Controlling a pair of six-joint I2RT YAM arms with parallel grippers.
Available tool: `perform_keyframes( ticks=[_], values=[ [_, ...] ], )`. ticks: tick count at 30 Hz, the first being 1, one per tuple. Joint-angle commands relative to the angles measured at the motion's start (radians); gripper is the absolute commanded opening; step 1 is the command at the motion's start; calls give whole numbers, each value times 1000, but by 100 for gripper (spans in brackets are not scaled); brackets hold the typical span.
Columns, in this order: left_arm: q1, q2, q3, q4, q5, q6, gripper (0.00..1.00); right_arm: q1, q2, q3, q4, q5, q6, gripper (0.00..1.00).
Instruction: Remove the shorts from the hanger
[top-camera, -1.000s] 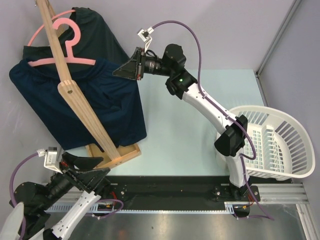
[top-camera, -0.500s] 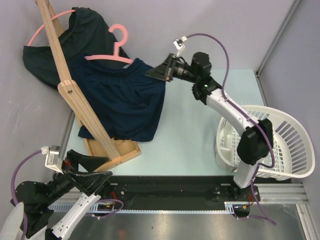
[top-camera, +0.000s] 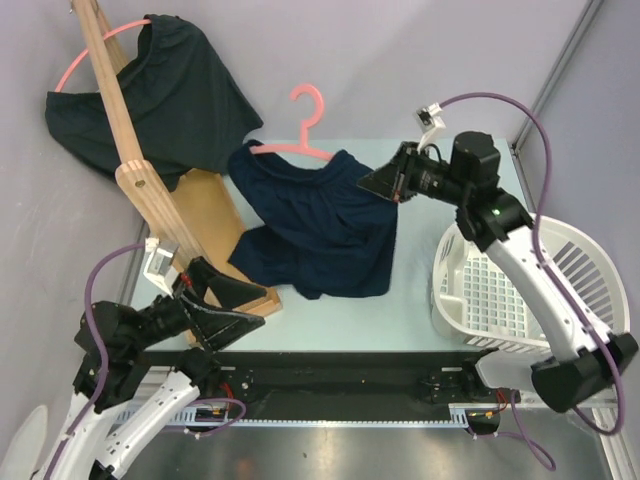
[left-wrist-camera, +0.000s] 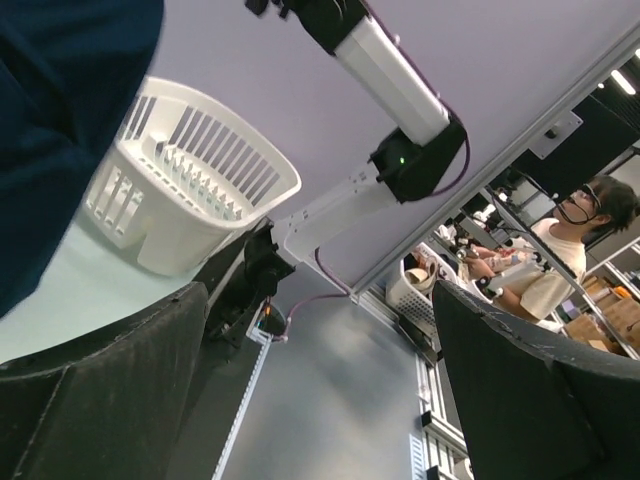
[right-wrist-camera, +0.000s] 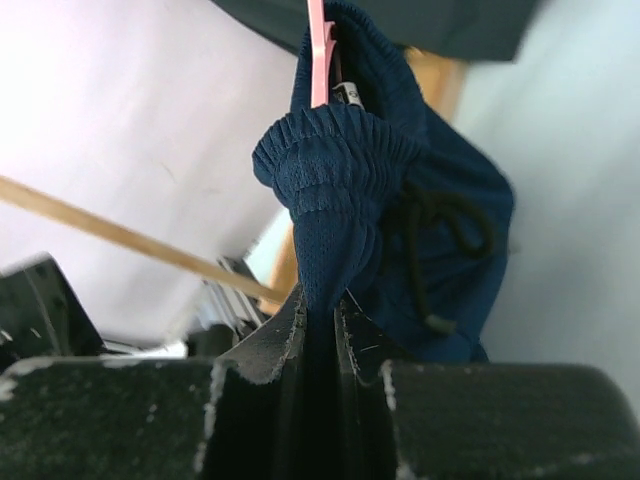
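The navy shorts (top-camera: 320, 225) hang from a pink hanger (top-camera: 300, 140) in the air above the table. My right gripper (top-camera: 378, 182) is shut on their bunched waistband (right-wrist-camera: 335, 165), with the cloth pinched between the pads and the hanger (right-wrist-camera: 318, 50) just above. The blackish green shorts (top-camera: 170, 95) stay draped on another pink hanger (top-camera: 75, 65) at the wooden rack (top-camera: 140, 180). My left gripper (top-camera: 235, 300) is open and empty by the rack's base, its fingers (left-wrist-camera: 100, 390) wide apart in the left wrist view.
A white laundry basket (top-camera: 575, 275) stands at the table's right edge, under the right arm; it also shows in the left wrist view as the basket (left-wrist-camera: 190, 190). The rack's wooden base (top-camera: 215, 215) lies on the table's left side. Walls close off the back and right.
My right gripper has pulled the navy shorts and their hanger off the rack, rightward across the table. The left arm has risen forward toward the rack's base, still open.
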Motion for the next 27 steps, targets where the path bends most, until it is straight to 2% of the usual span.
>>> perform_keyframes(
  ticks=[1,8,15,24,27],
  values=[
    [2,47,33,217,40,-21,99,4,-129,-33,-185,73,-168,0],
    [-6,219,26,458,68,-136,96,79,-253,-130,-299,165,-226,0],
    [-99,304,175,373,-9,6,96,103,-345,-184,-311,192,-226,0],
    [-107,436,601,222,-9,181,97,99,-378,-188,-282,189,-200,0],
    [-107,556,785,169,6,217,96,100,-381,-188,-265,179,-189,0]
  ],
)
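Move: The right hand already grips the navy shorts' waistband at its right end; the shorts' middle hangs about 9 cm to its left, 2 cm ahead and 10 cm below. The hanger, still inside, is some 12 cm left, 6 cm ahead, 2 cm higher; the basket is 40 cm right, 8 cm back, 28 cm below. From the empty left hand the hanger lies about 32 cm ahead, 5 cm right, 3 cm up. Right hand, still pinching the waistband, draws the shorts 10 cm back, down, right; open left hand rises 20 cm. ##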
